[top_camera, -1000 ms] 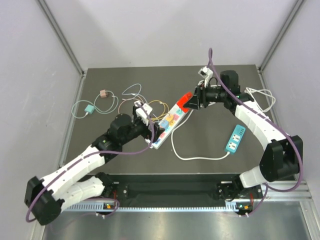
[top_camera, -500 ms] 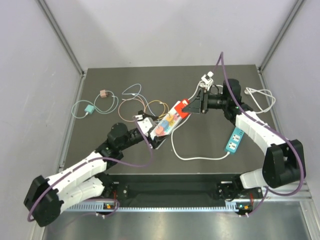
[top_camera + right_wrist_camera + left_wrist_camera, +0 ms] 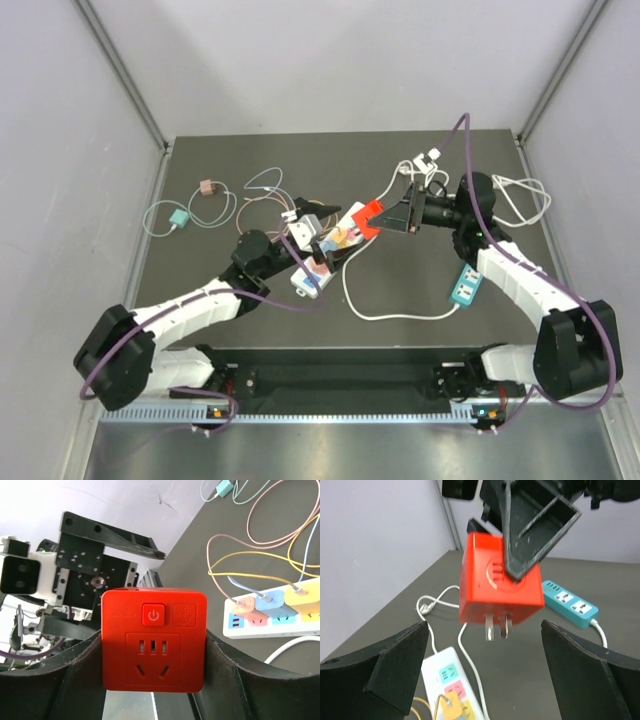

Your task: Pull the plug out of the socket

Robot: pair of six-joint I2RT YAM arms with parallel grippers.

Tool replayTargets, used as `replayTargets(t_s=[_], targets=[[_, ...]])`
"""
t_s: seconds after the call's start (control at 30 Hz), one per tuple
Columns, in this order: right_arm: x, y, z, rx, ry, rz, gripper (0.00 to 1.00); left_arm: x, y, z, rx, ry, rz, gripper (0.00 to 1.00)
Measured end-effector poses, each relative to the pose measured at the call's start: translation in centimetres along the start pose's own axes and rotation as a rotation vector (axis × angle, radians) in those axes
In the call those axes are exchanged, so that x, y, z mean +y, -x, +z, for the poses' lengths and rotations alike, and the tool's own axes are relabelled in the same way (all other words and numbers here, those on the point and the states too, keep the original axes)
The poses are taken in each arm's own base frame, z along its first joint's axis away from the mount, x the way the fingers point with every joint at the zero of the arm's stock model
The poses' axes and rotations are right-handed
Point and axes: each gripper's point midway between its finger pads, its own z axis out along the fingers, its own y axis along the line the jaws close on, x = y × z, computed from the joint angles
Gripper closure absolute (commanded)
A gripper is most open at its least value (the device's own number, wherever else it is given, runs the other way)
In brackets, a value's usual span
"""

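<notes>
The plug (image 3: 368,218) is a red cube adapter with a power button and a front outlet (image 3: 154,640). My right gripper (image 3: 387,214) is shut on its sides (image 3: 154,652) and holds it in the air. In the left wrist view its bare metal prongs (image 3: 497,627) hang free above the socket, a white power strip (image 3: 445,675) with coloured outlets. The strip (image 3: 346,229) lies diagonally mid-table. My left gripper (image 3: 318,228) hovers over the strip's near half, open and empty (image 3: 484,640), facing the plug.
Pink, blue and yellow chargers (image 3: 272,602) with looping coloured cables (image 3: 265,195) stay plugged into the white strip. A teal power strip (image 3: 469,278) lies right of centre, its white cable (image 3: 395,316) curving across the mat. Loose chargers (image 3: 178,219) lie at far left.
The red plug has come away from the white strip's far end, lifted a little by my right gripper. My left gripper rose off the strip and tilted up toward the plug.
</notes>
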Motion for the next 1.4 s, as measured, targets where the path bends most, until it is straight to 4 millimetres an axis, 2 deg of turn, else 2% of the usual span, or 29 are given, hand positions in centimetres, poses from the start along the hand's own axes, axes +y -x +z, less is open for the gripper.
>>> replayTargets(t_s=[0.13, 0.4, 0.63, 0.83, 1.17, 1.27, 1.4], targets=[[0.1, 0.0, 0.0, -0.011, 0.006, 0.036, 1.00, -0.5, 1.0, 1.3, -0.031, -0.022, 0.008, 0.01], [0.5, 0.4, 0.1, -0.034, 0.022, 0.055, 1.00, -1.6, 0.7, 3.3, -0.024, -0.046, 0.039, 0.01], [-0.2, -0.2, 0.0, -0.038, 0.006, 0.095, 1.00, -1.4, 1.4, 4.3, -0.035, -0.017, 0.090, 0.02], [0.2, 0.0, 0.0, -0.044, 0.015, 0.134, 1.00, -2.3, 1.9, 4.9, -0.022, -0.007, 0.151, 0.05], [0.5, 0.2, 0.1, -0.049, 0.024, 0.174, 1.00, -1.3, 0.5, 5.1, 0.062, 0.073, 0.247, 0.17], [0.6, 0.3, 0.1, -0.053, 0.028, 0.166, 1.00, -1.0, 0.3, 5.2, 0.076, 0.089, 0.254, 0.23], [0.6, 0.3, 0.1, -0.055, 0.028, 0.161, 0.99, -0.6, 0.3, 5.3, 0.081, 0.106, 0.251, 0.39]])
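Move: The left hand, empty and wide open, has the red plug some 6 cm to its right, about 2 cm farther forward and 1 cm higher. On the table roughly 23 cm below it, the white strip's middle lies about 4 cm ahead and 1 cm right, the yellow plug some 6 cm ahead, neither left nor right. The right hand already grips the red plug, its middle about 1 cm left of the hand point, level and neither ahead nor back. Rightward by about 5 cm, the left hand slides its open fingers around the red plug held up by the right hand, then eases a couple of centimetres forward while turning some 15 degrees and closing until its pads bear on the plug's two sides. The right hand keeps its grip and stays in place, only rolling about 10 degrees. ##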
